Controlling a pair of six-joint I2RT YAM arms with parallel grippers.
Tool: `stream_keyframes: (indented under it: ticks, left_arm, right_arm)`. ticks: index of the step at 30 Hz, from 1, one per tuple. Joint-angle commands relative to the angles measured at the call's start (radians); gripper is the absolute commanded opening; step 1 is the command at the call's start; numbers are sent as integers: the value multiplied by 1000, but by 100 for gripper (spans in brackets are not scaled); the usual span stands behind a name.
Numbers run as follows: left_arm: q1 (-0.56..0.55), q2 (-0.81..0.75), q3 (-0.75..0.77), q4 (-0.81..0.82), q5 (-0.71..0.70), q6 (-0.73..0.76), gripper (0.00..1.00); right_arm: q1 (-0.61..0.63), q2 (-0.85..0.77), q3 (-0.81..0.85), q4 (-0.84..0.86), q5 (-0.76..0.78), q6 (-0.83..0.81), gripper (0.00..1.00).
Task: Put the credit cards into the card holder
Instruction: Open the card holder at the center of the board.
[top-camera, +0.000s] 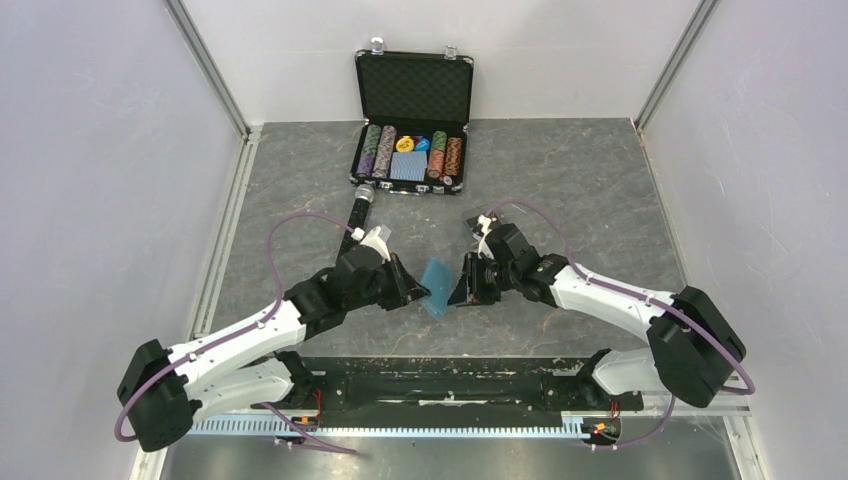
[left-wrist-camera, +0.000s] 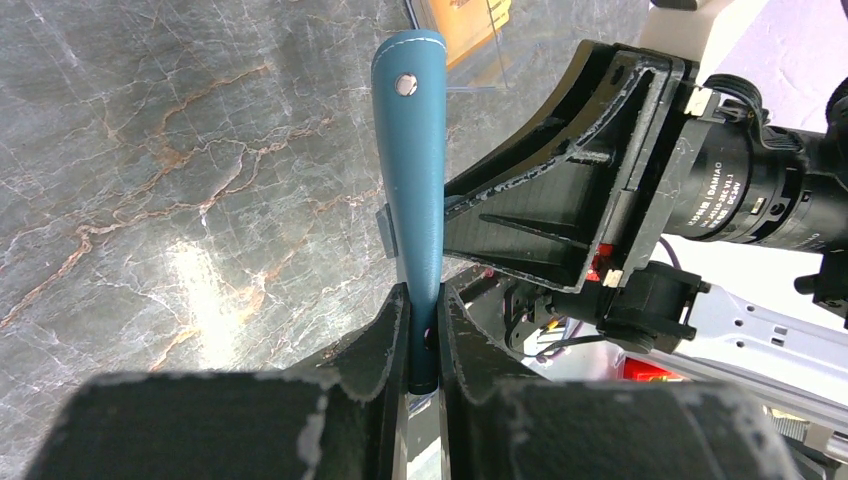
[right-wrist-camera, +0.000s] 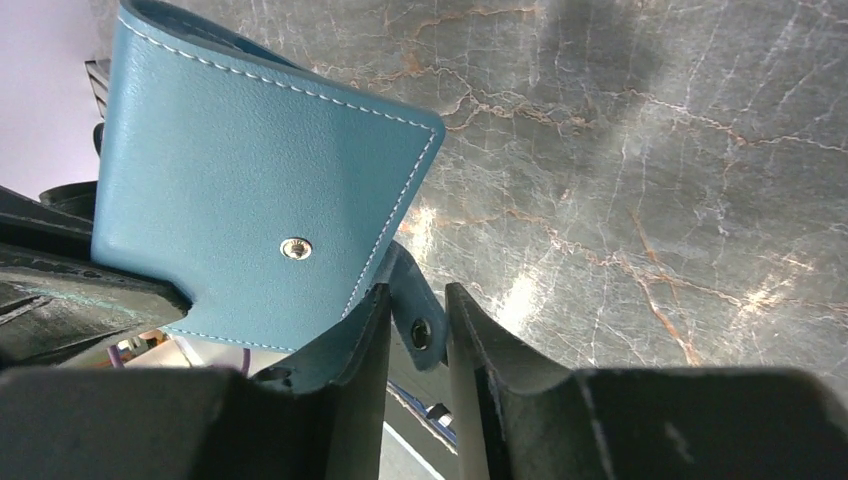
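Observation:
The teal-blue card holder hangs above the table between my two grippers. My left gripper is shut on its lower edge, so the holder stands edge-on out of the jaws. My right gripper is closing on the holder's snap tab, and the broad face of the card holder fills the upper left of the right wrist view. Orange-yellow credit cards show at the top edge of the left wrist view, apparently inside a clear plastic box. In the top view the right arm hides them.
An open black chip case with poker chips and a card deck stands at the back centre. A black rod lies on the table just behind the left wrist. White walls enclose the grey marble table on three sides.

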Motion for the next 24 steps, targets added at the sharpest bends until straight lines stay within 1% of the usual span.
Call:
stream_keyframes:
  ticks: [1,4,5,7,9,12,14,17,21,24]
  left_arm:
    - [4,-26,19,35,-6,4,5]
    - [4,-25,23,33,-6,6,8]
    - [4,-27,25,33,-6,9,9]
    - [4,-27,27,34,-6,15,11]
    - [4,-27,32,34,-6,22,16]
    - [4,-34,37,42,-3,39,32]
    - [4,-47,44,44,-5,62,47]
    - [6,-69,88,6,-11,133,65]
    - [9,-66,224,-190,-75,276,87]
    - [9,-52,340,-353,-153,400,97]
  right_arm:
    - [0,-4,-23,110,-29,26,26]
    - [0,-4,-36,165,-59,48,14]
    - [0,-11,-40,176,-54,52,8]
    - [-1,-25,-36,179,-39,45,0]
    - [-2,-40,-28,180,-30,32,0]
    - [-2,-76,-5,177,-12,0,0]
    - [-2,-102,22,163,2,-37,0]
    - [-2,-131,93,100,27,-131,0]
    - [-2,-130,213,-30,21,-264,0]
    - [-3,-139,277,-102,21,-351,0]
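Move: The card holder's strap tab already sits between the right hand's parted fingertips; from the left hand, which grips the card holder, it is about 4 cm right, 1 cm back and 5 cm down. The card holder's middle lies some 3 cm left of the right hand, 1 cm ahead and 3 cm up. The card box is roughly 9 cm ahead and 9 cm right of the right hand, 8 cm lower. The right hand stays almost in place while its fingers shut on the strap tab, and only then do the left fingers spread wide and let go of the card holder, that hand rising about 6 cm. Keeping its pinch on the tab, the right hand lifts the card holder, going up some 9.5 cm and 3 cm forward, slowly at first and then quickly, its forward side tipping up about 20 degrees. ##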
